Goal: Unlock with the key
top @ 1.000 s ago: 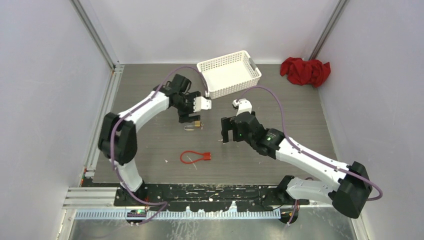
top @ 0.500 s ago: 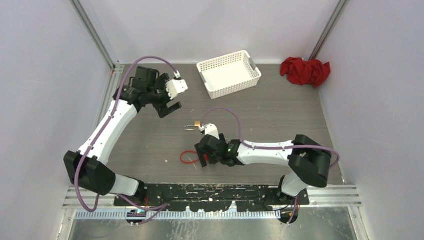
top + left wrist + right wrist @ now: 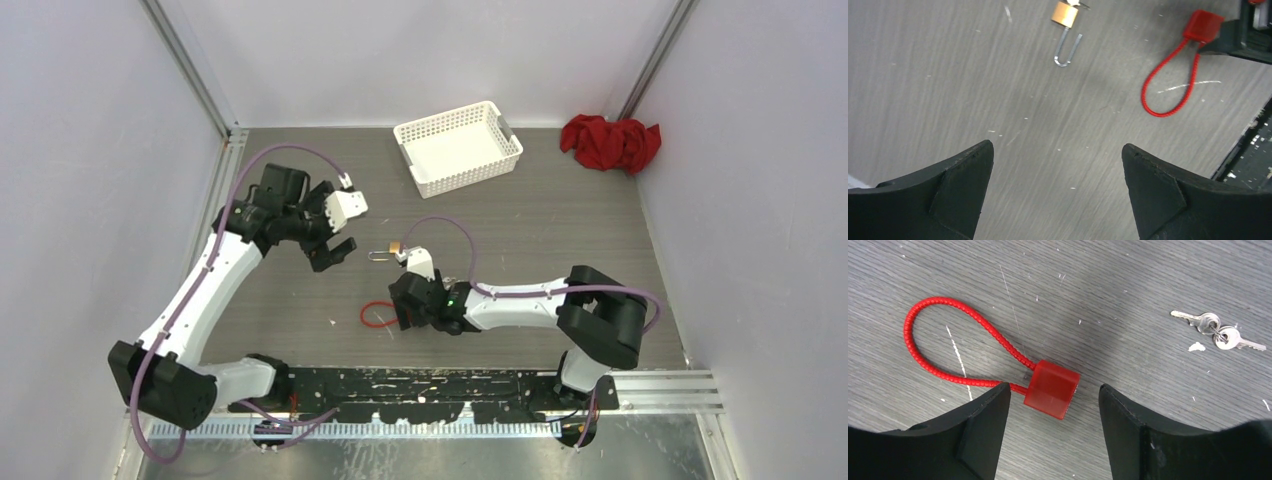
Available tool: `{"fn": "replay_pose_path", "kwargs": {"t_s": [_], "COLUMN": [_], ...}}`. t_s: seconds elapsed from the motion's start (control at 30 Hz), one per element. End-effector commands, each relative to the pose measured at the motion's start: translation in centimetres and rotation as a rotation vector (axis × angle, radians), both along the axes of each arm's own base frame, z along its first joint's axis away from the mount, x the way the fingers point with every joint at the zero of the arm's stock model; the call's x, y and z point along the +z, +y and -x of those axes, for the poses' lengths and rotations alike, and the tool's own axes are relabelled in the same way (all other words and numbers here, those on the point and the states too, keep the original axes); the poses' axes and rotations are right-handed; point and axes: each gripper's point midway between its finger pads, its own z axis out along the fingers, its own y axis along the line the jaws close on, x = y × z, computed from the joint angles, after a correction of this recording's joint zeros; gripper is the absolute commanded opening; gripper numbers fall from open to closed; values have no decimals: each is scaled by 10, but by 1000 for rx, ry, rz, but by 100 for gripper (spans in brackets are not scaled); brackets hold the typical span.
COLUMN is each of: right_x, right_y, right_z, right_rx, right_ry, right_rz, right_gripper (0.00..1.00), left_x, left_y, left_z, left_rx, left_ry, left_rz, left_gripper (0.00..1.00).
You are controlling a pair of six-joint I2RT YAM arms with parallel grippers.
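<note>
A red cable lock lies on the grey table, its block body (image 3: 1053, 388) (image 3: 412, 312) joined to a looped red cord (image 3: 933, 325) (image 3: 375, 317). My right gripper (image 3: 1051, 388) (image 3: 403, 313) stands low over it, open, one finger on each side of the block with a gap at both. Two silver keys (image 3: 1215, 331) on a ring lie to the right of it. A small brass padlock (image 3: 1064, 14) (image 3: 396, 247) rests further back; one leg of its shackle (image 3: 1066, 47) is free of the body. My left gripper (image 3: 1057, 146) (image 3: 336, 251) hovers open and empty left of it.
A white perforated basket (image 3: 458, 145) stands at the back middle. A crumpled red cloth (image 3: 610, 142) lies in the back right corner. The black mounting rail (image 3: 420, 385) runs along the near edge. White walls close in both sides.
My left gripper has opened wider and drawn back left from the brass padlock. My right arm has swung down to the red cable lock, and its jaws have narrowed round the block.
</note>
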Motion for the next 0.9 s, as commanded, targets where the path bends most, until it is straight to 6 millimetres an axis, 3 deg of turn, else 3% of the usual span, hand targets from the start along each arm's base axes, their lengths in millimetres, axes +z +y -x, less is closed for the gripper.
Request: {"fn": "replay_pose_path", "kwargs": {"t_s": [0.0, 0.2, 0.4, 0.53, 0.67, 0.87], "right_x": [16, 4, -2, 6, 37, 106], "right_y": [16, 17, 16, 19, 29, 40], "right_z": [-13, -12, -9, -10, -19, -40], "right_rx": [-47, -45, -55, -54, -71, -150], "right_ry": [-48, -30, -3, 6, -8, -101], "right_rz": [-71, -57, -74, -110, -196, -311], "right_gripper": [69, 62, 42, 26, 10, 8], "left_x": [-7, -16, -26, -32, -37, -27], "left_y": [-9, -13, -14, -17, -24, -52], "left_z": [28, 51, 67, 80, 88, 92], "left_rx": [-61, -113, -126, -162, -212, -291], "left_ry": [46, 85, 156, 159, 136, -15], "left_rz": [66, 102, 119, 139, 119, 93], "left_gripper": [100, 99, 100, 100, 98, 100]}}
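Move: The red lock lies practically in the right gripper: its body is between the half-open fingers, about 1 cm to the left and 2 cm lower, with its cable loop reaching out to the left. The keys lie about 6 cm ahead and 7 cm right of the right hand, and the brass padlock about 12 cm ahead and 5 cm left. From the left hand, the red lock is some 8 cm back, 14 cm right and 19 cm below. The red lock's body gets pinched by the right fingers, which sink about 1 cm around it, close until they stop on it, and then start to lift it about 2.5 cm. Meanwhile the left hand, empty and wide open, comes back some 10 cm and down 5 cm towards the red lock, drifting right at the end and turning about 15 degrees clockwise. ##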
